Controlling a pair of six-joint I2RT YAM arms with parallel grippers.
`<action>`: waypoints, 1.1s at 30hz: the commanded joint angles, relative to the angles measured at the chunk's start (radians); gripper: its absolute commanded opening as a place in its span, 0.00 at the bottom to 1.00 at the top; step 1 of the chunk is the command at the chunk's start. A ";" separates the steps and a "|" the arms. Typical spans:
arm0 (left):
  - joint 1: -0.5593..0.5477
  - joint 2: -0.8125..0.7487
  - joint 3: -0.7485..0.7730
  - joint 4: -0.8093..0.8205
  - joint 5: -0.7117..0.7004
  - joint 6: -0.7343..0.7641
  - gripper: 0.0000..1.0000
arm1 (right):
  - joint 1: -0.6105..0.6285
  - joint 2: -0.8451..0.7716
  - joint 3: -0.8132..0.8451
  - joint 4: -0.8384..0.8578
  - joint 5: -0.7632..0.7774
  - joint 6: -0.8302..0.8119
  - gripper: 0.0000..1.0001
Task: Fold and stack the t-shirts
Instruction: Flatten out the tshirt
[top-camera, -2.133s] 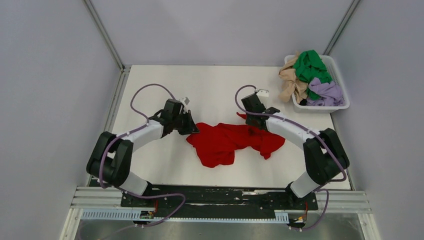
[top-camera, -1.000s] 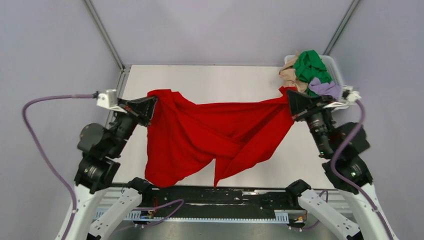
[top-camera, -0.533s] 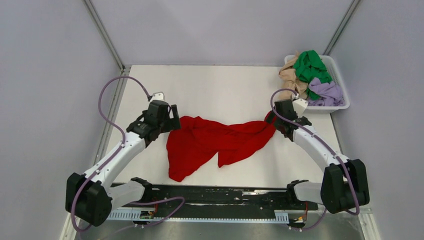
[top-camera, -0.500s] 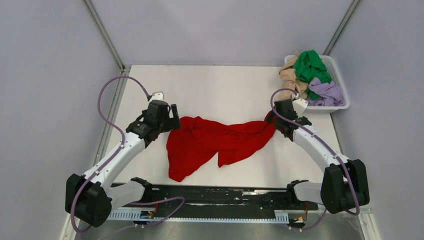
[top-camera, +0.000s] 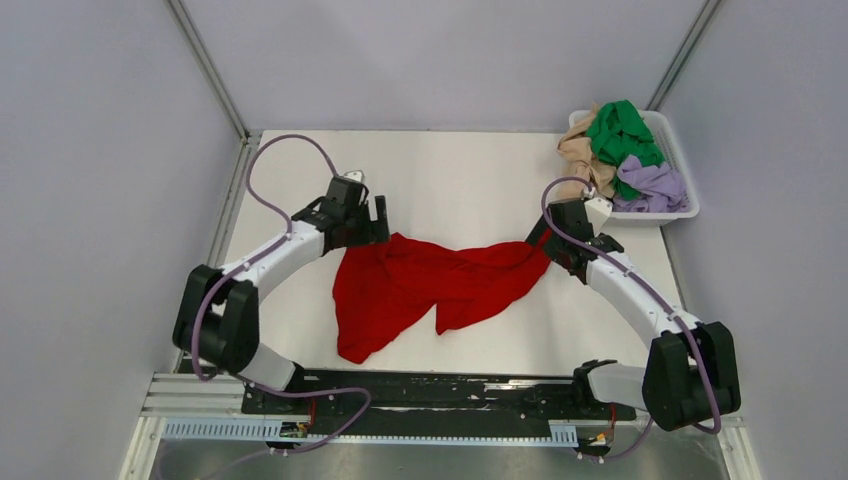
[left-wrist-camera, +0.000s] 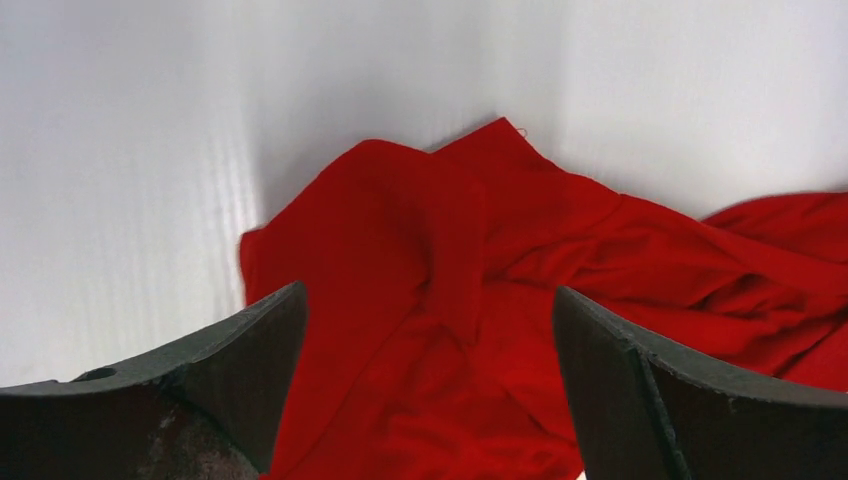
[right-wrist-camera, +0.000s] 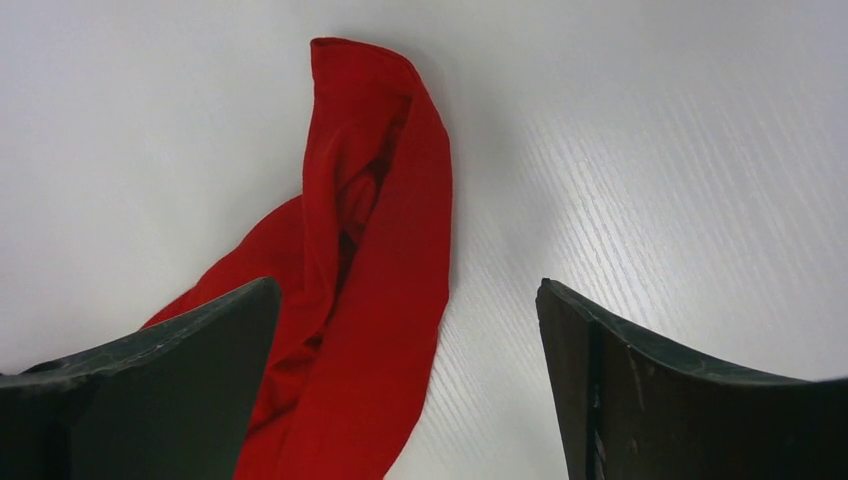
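Note:
The red t-shirt (top-camera: 430, 285) lies crumpled and spread sideways on the white table (top-camera: 450, 180). My left gripper (top-camera: 378, 222) hovers open at its upper left corner; in the left wrist view the red t-shirt (left-wrist-camera: 400, 220) lies below and between the spread fingers of the left gripper (left-wrist-camera: 428, 300), nothing pinched. My right gripper (top-camera: 545, 240) stands open at the shirt's right tip; in the right wrist view a narrow end of the red t-shirt (right-wrist-camera: 370, 200) lies under the right gripper (right-wrist-camera: 408, 290), loose. Green (top-camera: 620, 130), beige (top-camera: 580, 160) and lavender (top-camera: 655, 180) t-shirts sit in the basket.
The white plastic basket (top-camera: 672, 140) stands at the back right corner of the table, with the beige cloth hanging over its left rim. Grey walls close in the table on three sides. A black rail (top-camera: 440, 395) runs along the near edge.
A second ago both grippers held the red t-shirt stretched in the air. It now lies on the table, both grippers have opened, and the left one has shifted back and right.

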 joint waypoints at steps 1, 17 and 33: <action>0.006 0.129 0.061 0.054 0.151 0.026 0.95 | 0.003 -0.011 -0.020 0.057 -0.041 -0.003 1.00; 0.002 0.334 0.088 0.089 0.222 0.014 0.31 | 0.003 -0.042 -0.076 0.090 -0.183 -0.003 1.00; -0.004 -0.181 -0.081 0.009 0.192 -0.037 0.09 | 0.022 -0.154 -0.143 0.050 -0.353 -0.026 1.00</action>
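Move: The shirt's far-left edge, which the left hand goes for, lies about 8 cm below it, 4 cm to its right and 1 cm ahead; the near-left hem corner is some 25 cm back and 4 cm left. The right hand goes for the shirt's right edge, about 4 cm back, 4 cm left and 8 cm below, with the laundry basket roughly 19 cm ahead and 17 cm right. Left hand sinks 8 cm and rightward, pinches the shirt, lifts about 9 cm; open right hand drifts back-left. ##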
